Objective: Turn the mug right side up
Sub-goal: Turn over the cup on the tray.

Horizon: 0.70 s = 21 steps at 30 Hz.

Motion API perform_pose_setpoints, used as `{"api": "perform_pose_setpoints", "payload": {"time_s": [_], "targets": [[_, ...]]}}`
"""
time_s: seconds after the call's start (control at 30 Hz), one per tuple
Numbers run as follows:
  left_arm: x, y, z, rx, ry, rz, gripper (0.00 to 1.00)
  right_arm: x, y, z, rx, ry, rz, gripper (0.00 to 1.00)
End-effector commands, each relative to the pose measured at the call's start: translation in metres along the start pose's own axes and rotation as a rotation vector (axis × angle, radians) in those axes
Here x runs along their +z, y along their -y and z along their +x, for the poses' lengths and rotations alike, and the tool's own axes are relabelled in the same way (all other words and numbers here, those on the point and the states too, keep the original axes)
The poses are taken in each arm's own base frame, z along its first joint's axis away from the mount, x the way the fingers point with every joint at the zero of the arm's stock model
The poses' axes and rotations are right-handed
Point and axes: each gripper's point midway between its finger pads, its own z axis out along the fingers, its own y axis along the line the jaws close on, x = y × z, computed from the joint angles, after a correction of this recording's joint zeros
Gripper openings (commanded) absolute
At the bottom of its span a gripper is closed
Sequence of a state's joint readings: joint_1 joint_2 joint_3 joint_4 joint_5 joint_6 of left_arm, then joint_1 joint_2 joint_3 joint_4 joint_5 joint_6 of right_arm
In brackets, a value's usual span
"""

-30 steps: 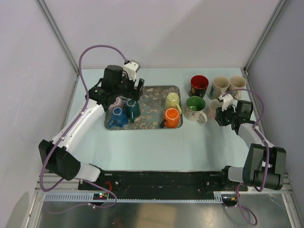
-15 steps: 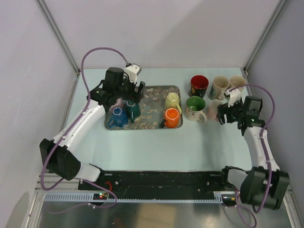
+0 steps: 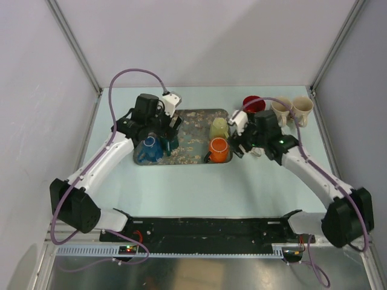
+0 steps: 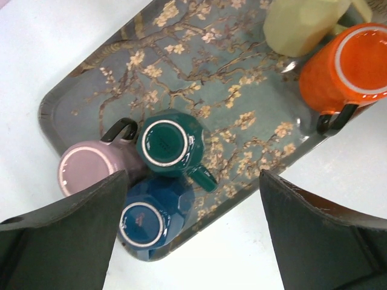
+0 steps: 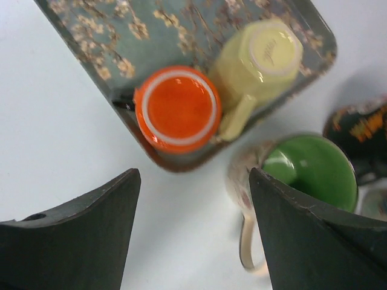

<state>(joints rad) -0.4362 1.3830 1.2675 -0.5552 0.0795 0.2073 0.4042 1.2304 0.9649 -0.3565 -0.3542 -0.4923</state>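
Observation:
On the blossom-patterned tray (image 4: 91,90) three mugs stand bottom up in a cluster: pink (image 4: 81,169), teal (image 4: 164,144) and dark blue (image 4: 148,217). At the tray's other end a yellow mug (image 5: 260,57) is also bottom up, and beside it an orange mug (image 5: 178,109) shows a white ring on top. My left gripper (image 4: 192,181) hangs open above the teal and blue mugs and holds nothing. My right gripper (image 5: 195,181) is open over bare table between the orange mug and an upright green-lined mug (image 5: 311,169).
Right of the tray (image 3: 193,118) stand a red mug (image 3: 253,104) and two beige mugs (image 3: 281,109), all upright. The right arm stretches over the table's right half. Frame posts and walls close in the sides and back.
The right arm swung left from the table's right side to the tray's right edge, and its jaws opened wide. The left gripper shifted slightly over the mug cluster.

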Motion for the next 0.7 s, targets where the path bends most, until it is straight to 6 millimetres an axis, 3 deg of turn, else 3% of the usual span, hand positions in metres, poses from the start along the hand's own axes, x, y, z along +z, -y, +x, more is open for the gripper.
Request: {"api": "perform_pose_setpoints", "payload": {"time_s": [0.0,0.13,0.27,0.43,0.67], "targets": [[-0.023,-0.018,-0.003,0.064,0.02,-0.084,0.94,0.031,0.021,-0.056,0.038,0.095,0.097,0.75],[-0.031,-0.017,0.001,0.067,0.027,-0.087,0.95,0.06,0.05,-0.077,0.159,0.097,0.164,0.65],[-0.035,-0.013,0.007,0.061,0.031,-0.072,0.95,0.089,0.062,-0.074,0.168,0.046,0.154,0.61],[-0.035,-0.009,0.008,0.06,0.034,-0.048,0.95,0.118,0.055,-0.046,0.2,-0.052,0.087,0.58],[-0.031,-0.004,0.008,0.047,0.031,-0.023,0.95,0.139,0.046,-0.052,0.216,-0.028,0.046,0.56]]}}
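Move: The yellow mug, upside down on the tray, lies some 10 cm ahead of the right hand, about 5 cm to its left and 10 cm below. On that same level the orange mug is roughly 6 cm to the hand's left and 1 cm ahead; the green-lined mug stands about 4 cm ahead and 5 cm to the right. From the left hand the yellow mug lies about 4 cm ahead, 17 cm to the right and 14 cm below. The right hand heads for the yellow mug, swinging forward about 12 cm and some 7 cm to the left past the orange mug, nearly level at first, then sinking about 4 cm over the yellow one without visible contact. Its fingers draw partly together but stay open, while the wrist turns about 10 degrees clockwise and tips slightly down. The empty, open left hand eases back and left, about 3 cm altogether. ##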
